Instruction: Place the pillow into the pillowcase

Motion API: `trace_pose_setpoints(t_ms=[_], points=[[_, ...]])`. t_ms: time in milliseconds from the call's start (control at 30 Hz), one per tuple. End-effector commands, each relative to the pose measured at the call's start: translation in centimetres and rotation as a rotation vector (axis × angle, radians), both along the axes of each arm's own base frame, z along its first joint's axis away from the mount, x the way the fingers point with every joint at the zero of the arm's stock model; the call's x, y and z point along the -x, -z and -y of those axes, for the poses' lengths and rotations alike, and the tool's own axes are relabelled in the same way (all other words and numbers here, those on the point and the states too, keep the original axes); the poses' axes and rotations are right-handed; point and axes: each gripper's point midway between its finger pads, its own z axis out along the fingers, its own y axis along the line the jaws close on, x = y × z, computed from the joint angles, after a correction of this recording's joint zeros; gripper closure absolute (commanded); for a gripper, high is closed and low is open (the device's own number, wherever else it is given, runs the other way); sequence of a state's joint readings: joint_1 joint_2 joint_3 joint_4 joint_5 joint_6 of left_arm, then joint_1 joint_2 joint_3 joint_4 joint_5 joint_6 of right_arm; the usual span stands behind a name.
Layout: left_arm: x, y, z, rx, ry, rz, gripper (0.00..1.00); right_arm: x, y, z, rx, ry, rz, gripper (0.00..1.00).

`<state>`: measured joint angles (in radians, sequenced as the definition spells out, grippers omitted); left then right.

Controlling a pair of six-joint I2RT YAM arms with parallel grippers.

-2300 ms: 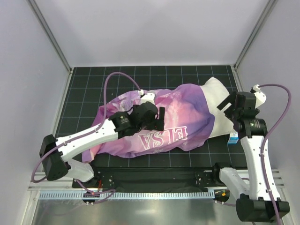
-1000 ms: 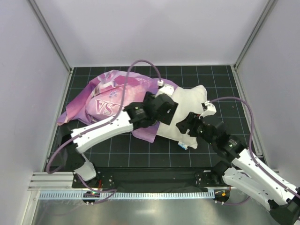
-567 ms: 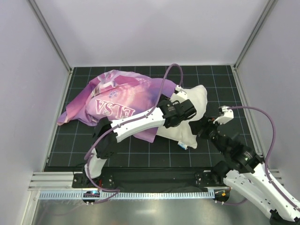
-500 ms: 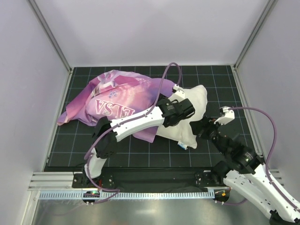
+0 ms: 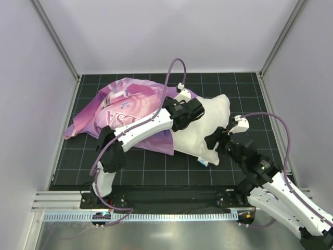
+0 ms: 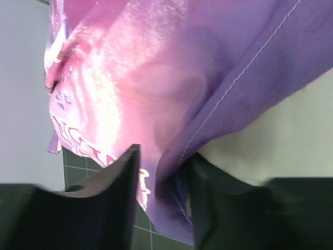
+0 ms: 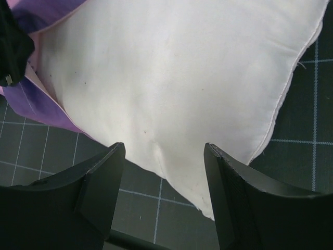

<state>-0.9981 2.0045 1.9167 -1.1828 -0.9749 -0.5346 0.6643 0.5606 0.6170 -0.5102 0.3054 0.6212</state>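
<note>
The plump white pillow [image 5: 214, 115] lies right of centre on the black mat, its left part under the pink-and-purple pillowcase [image 5: 125, 107]. My left gripper [image 5: 193, 110] sits where the case's hem meets the pillow. In the left wrist view the purple hem [image 6: 179, 172] hangs between the partly apart jaws of the left gripper [image 6: 166, 156], close against the right finger, with a gap to the left finger; the pillow [image 6: 291, 130] shows at right. My right gripper [image 5: 214, 141] is open at the pillow's near edge. In its wrist view the right gripper [image 7: 164, 151] straddles the pillow [image 7: 182, 67] without pinching it.
A small blue-and-white item [image 5: 202, 162] pokes out under the pillow's near corner. The gridded mat [image 5: 156, 174] is bounded by grey walls left, right and behind, with a metal rail [image 5: 166, 216] in front. The left arm's black wrist [image 7: 13, 47] shows in the right wrist view.
The left gripper has drawn back up and left from the pillow's middle to the case's hem, its jaws narrowing. The right gripper has shifted slightly left along the pillow's near edge.
</note>
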Motion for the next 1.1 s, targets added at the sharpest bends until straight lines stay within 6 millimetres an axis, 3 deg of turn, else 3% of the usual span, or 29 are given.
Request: trace_pose_setpoints(t_ms=[0,33,67,100,133,267,467,500,567,667,700,733,800,900,933,967,1033,1067], points=[[-0.5,-2.9,-1.4,0.002,-0.003,0.044,0.61,-0.7,-1.5,-1.5,-0.041,-0.05,0.052,0.31],[-0.6,-3.1,-0.7,0.032,0.019,0.03,0.76,-1.0,-1.6,-2.0,-0.05,-0.058,0.055,0.31],[-0.5,-3.2,-0.3,0.047,0.036,0.016,0.84,-1.1,-1.7,-2.2,-0.061,-0.064,0.06,0.31],[-0.4,-3.3,0.2,0.059,0.067,-0.01,1.0,-1.2,-1.8,-2.7,-0.069,-0.08,0.063,0.32],[0.1,-2.9,1.2,0.107,0.104,-0.061,1.0,-1.3,-2.2,-3.5,-0.096,-0.113,0.073,0.32],[2.4,-5.1,3.9,0.336,0.262,-0.149,1.0,-1.4,-2.6,-6.8,-0.172,-0.237,0.077,0.34],[6.5,-7.9,5.3,0.572,0.432,-0.246,1.0,-1.7,-3.2,-11.1,-0.311,-0.39,0.096,0.41],[7.1,-8.8,5.3,0.612,0.462,-0.241,1.0,-1.9,-2.2,-11.9,-0.312,-0.409,0.068,0.45],[8.2,-9.8,5.6,0.67,0.509,-0.25,1.0,-2.4,-2.8,-13.3,-0.372,-0.448,0.098,0.5],[9.4,-11.9,5.9,0.763,0.562,-0.238,1.0,-3.3,-2.4,-15.5,-0.45,-0.494,0.082,0.64],[9.7,-12.5,5.9,0.784,0.573,-0.233,1.0,-3.9,-3.2,-16.0,-0.489,-0.494,0.119,0.72],[9.8,-12.7,6.0,0.793,0.576,-0.229,1.0,-4.5,-2.1,-16.6,-0.495,-0.488,0.096,0.77],[9.8,-12.7,5.9,0.792,0.575,-0.231,1.0,-5.2,-2.3,-17.3,-0.532,-0.493,0.109,0.86],[9.7,-12.0,6.2,0.778,0.567,-0.25,1.0,-7.9,-1.1,-18.5,-0.545,-0.424,0.066,0.96],[9.7,-11.7,6.5,0.778,0.569,-0.267,1.0,-8.5,-0.2,-18.7,-0.536,-0.395,0.028,0.96],[9.6,-11.8,6.8,0.786,0.573,-0.262,1.0,-9.1,2.3,-19.2,-0.514,-0.377,-0.04,0.96],[9.4,-12.1,7.4,0.797,0.584,-0.264,1.0,-9.6,3.4,-20.1,-0.549,-0.358,-0.084,0.96],[9.1,-12.5,8.0,0.806,0.594,-0.259,1.0,-10.0,5.5,-20.4,-0.554,-0.331,-0.13,0.96]])
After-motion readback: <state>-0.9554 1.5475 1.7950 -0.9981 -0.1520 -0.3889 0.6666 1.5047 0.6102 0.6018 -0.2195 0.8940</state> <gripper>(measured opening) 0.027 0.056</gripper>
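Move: The pillowcase's purple hem already runs between the left hand's half-open fingers, practically at the hand point; the pillow's bare part is centred some 13 cm right, 3 cm back and 5 cm lower. From the right hand, the pillow's near side at the case mouth is about 17 cm left, 5 cm ahead and 8 cm down. The pillow's near corner lies roughly 7 cm behind and 2 cm right of the right hand, 12 cm below. The purple hem is pinched as the left fingers shut, then drawn back towards the robot and up, about 10 cm each and some 5 cm right, with the left hand rolling its left side down and turning clockwise. Meanwhile the right hand swings some 19 cm left, forward and down to the mouth beneath the left hand, left side rolling up, and closes on the pillow's cloth there. ##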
